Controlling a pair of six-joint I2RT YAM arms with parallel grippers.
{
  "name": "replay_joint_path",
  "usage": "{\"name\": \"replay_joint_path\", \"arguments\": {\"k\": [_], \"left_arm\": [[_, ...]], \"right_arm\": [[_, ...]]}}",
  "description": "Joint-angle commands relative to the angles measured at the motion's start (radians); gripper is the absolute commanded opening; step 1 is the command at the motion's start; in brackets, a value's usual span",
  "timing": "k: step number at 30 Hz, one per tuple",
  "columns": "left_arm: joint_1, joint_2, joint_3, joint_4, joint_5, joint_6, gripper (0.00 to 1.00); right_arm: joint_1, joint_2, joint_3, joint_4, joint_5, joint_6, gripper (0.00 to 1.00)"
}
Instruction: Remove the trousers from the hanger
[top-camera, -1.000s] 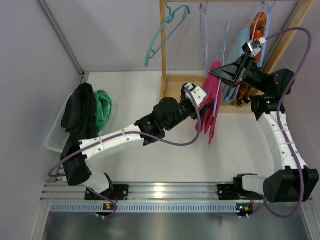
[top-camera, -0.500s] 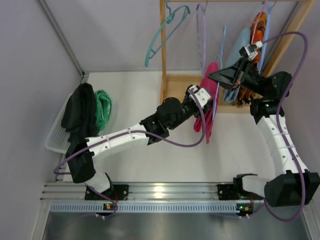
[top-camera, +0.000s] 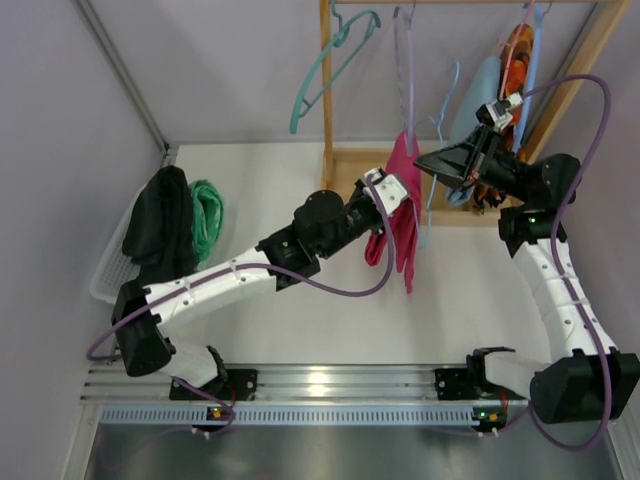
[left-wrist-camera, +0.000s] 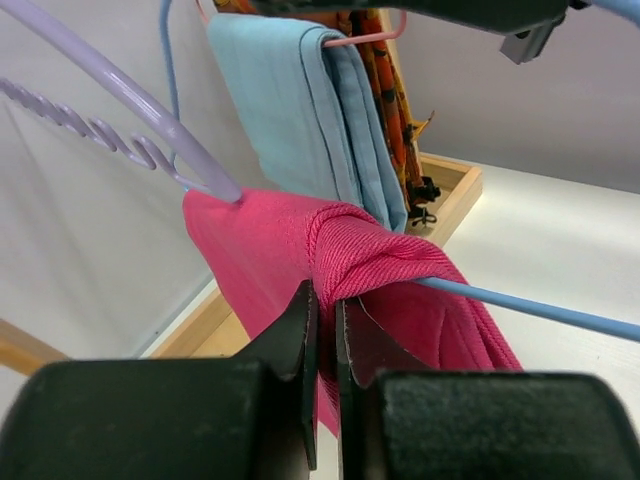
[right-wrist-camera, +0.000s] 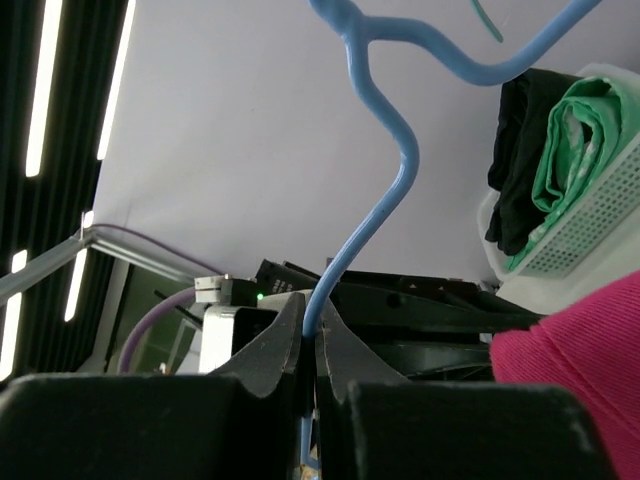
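Note:
The magenta pink trousers (top-camera: 402, 220) (left-wrist-camera: 400, 265) hang folded over the bar of a blue hanger (top-camera: 433, 190) (left-wrist-camera: 545, 309). My left gripper (top-camera: 397, 193) (left-wrist-camera: 327, 305) is shut on a fold of the pink cloth at the top. My right gripper (top-camera: 432, 160) (right-wrist-camera: 311, 325) is shut on the blue hanger's wire (right-wrist-camera: 385, 200) below its hook. Light blue trousers (top-camera: 472, 105) (left-wrist-camera: 290, 95) and orange patterned trousers (top-camera: 516, 48) (left-wrist-camera: 385, 95) hang behind on the rack. Black trousers (top-camera: 160, 215) (right-wrist-camera: 522, 150) and mint-green ones (top-camera: 207, 215) (right-wrist-camera: 572, 135) lie in the basket.
A white basket (top-camera: 106, 280) (right-wrist-camera: 590, 232) stands at the left wall. The wooden rack (top-camera: 326, 110) also carries a bare teal hanger (top-camera: 330, 70) and a lilac hanger (top-camera: 406, 70) (left-wrist-camera: 130, 95), which touches the pink cloth.
My left gripper has shut on the pink trousers, which still hang on the blue hanger. The right gripper keeps its hold on the hanger and has shifted slightly.

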Motion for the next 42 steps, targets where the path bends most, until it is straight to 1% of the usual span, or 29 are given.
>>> {"name": "replay_joint_path", "arguments": {"k": [1, 5, 10, 15, 19, 22, 26, 28, 32, 33, 37, 42], "left_arm": [[0.019, -0.11, 0.09, 0.037, -0.014, 0.013, 0.0], [0.017, -0.154, 0.137, -0.021, -0.005, 0.005, 0.0], [0.019, -0.182, 0.202, -0.054, -0.017, 0.013, 0.0], [0.017, -0.2, 0.274, -0.084, 0.026, 0.011, 0.0], [0.019, -0.219, 0.277, -0.103, 0.015, 0.018, 0.0], [0.036, -0.222, 0.291, -0.101, 0.015, 0.005, 0.0], [0.063, -0.216, 0.326, -0.1, 0.017, -0.004, 0.0], [0.079, -0.216, 0.346, -0.1, 0.018, -0.005, 0.0], [0.112, -0.21, 0.409, -0.118, 0.017, -0.031, 0.0], [0.12, -0.206, 0.423, -0.135, 0.017, -0.042, 0.0], [0.18, -0.216, 0.458, -0.163, 0.031, -0.085, 0.0], [0.238, -0.265, 0.401, -0.17, 0.072, -0.133, 0.0]], "right_arm": [[0.006, -0.044, -0.021, 0.146, 0.014, -0.049, 0.0], [0.001, -0.036, -0.077, 0.177, 0.013, -0.049, 0.0], [-0.016, -0.019, -0.178, 0.192, 0.002, -0.066, 0.0], [-0.036, -0.001, -0.25, 0.192, 0.004, -0.086, 0.0], [-0.05, 0.007, -0.294, 0.162, -0.001, -0.141, 0.0], [-0.053, 0.005, -0.321, 0.085, -0.007, -0.231, 0.0], [-0.053, 0.002, -0.341, -0.071, -0.01, -0.363, 0.0], [-0.053, 0.002, -0.339, -0.133, -0.004, -0.45, 0.0], [-0.053, 0.013, -0.321, -0.316, 0.019, -0.618, 0.0], [-0.053, 0.016, -0.318, -0.329, 0.022, -0.654, 0.0], [-0.054, 0.028, -0.313, -0.361, 0.024, -0.688, 0.0], [-0.054, 0.045, -0.295, -0.414, 0.025, -0.736, 0.0]]}}
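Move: The pink trousers, folded over the blue hanger's bar and still pinched by the left fingers, hang with their middle about 4 cm ahead of that hand and 10 below. The basket they go to is some 57 cm to its left, 6 ahead, 35 down. The lilac hanger is about 17 ahead and 8 up; the teal one 12 left, 17 ahead, 10 up. From the right hand, holding the blue hanger, the trousers' middle is roughly 4 left, 4 ahead and 18 below. The pink trousers are drawn off the blue hanger's bar by parting the hands: the left keeps its pinch on the fold and goes left at first, then mostly up, rising about 18 cm and ending over 13 cm farther left, in towards the teal hanger. The right, still gripping the hanger, sinks about 20 cm, easing a little forward, its fingers tipping downward. ##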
